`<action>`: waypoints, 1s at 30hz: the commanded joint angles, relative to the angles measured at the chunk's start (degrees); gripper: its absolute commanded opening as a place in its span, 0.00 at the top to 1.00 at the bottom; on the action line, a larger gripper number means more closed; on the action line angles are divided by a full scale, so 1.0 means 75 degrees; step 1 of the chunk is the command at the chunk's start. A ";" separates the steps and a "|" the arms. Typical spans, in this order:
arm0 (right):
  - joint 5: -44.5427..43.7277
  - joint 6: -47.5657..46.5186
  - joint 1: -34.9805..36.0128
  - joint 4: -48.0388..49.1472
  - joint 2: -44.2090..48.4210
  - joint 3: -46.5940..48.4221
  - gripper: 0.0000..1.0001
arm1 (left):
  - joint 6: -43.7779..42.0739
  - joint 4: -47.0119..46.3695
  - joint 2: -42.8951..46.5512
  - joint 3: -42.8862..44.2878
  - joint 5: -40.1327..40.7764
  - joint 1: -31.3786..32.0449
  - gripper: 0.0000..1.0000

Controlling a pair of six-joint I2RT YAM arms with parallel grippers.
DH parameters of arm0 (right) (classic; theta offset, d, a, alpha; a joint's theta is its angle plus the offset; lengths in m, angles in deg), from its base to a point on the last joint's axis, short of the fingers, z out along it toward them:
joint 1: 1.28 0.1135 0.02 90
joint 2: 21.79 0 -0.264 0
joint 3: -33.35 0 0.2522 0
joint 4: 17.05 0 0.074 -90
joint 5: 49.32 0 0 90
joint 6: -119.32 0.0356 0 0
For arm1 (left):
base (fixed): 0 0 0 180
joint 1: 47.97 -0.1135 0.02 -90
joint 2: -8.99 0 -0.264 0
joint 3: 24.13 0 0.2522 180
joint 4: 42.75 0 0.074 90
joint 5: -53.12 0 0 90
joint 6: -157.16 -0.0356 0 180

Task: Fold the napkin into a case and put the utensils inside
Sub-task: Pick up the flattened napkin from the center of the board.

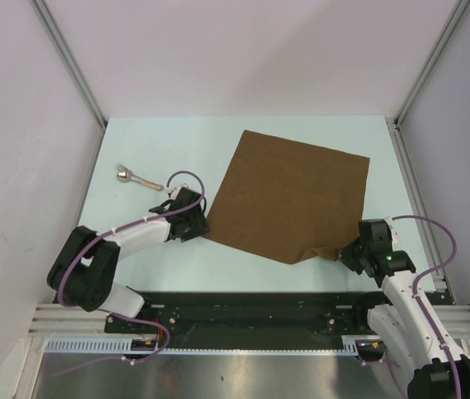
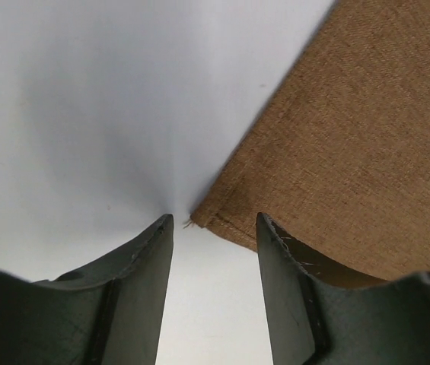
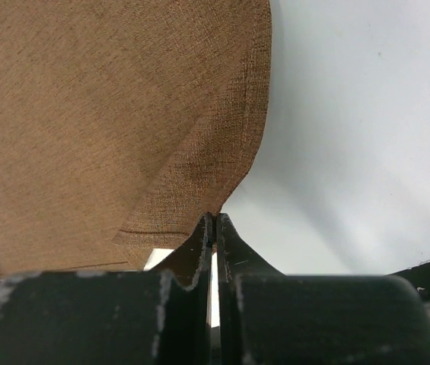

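The dark-brown napkin (image 1: pixel 289 195) lies spread flat on the pale table, turned a little off square. My left gripper (image 1: pixel 204 226) is low at the napkin's near-left corner (image 2: pixel 199 219). In the left wrist view the left gripper (image 2: pixel 215 219) stands open, and that corner sits just ahead of the gap between the fingertips. My right gripper (image 1: pixel 340 253) is shut on the napkin's near-right corner, which is lifted and curled (image 3: pixel 199 175) at the tips of the right gripper (image 3: pixel 215 217). The utensils (image 1: pixel 137 178), silver heads with a tan handle, lie at the left of the table, beyond the left gripper.
Grey walls (image 1: pixel 27 125) and metal frame posts close in the table on the left, right and back. The black rail (image 1: pixel 243 307) with the arm bases runs along the near edge.
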 commanded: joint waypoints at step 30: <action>0.0916 -0.0501 0.0039 -0.1969 0.1795 0.1085 1.00 | -0.0174 0.0842 0.3820 -0.1229 0.0093 0.0338 1.00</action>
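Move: The napkin's near-left corner lies on the board right between the left hand's half-open fingertips, perhaps 1 cm ahead and 1 cm below. From that hand the napkin's middle is about 11 cm ahead and 21 cm right, and the spoon-and-fork pair some 17 cm ahead and 17 cm left. The right hand already holds the near-right corner a little off the board; the left corner lies roughly 32 cm left and 8 cm ahead of it, about 4 cm lower. Forward by barely 1 cm, low over the board, the left hand eases while its half-open fingers shut and pinch the napkin's near-left corner. It then rises quickly about 7 cm, drawing back 2–3 cm and swinging its fingertips some 15 degrees outward. The right hand keeps its pinch on the near-right corner, almost still at first, then also lifts about 5 cm and backs slightly. ##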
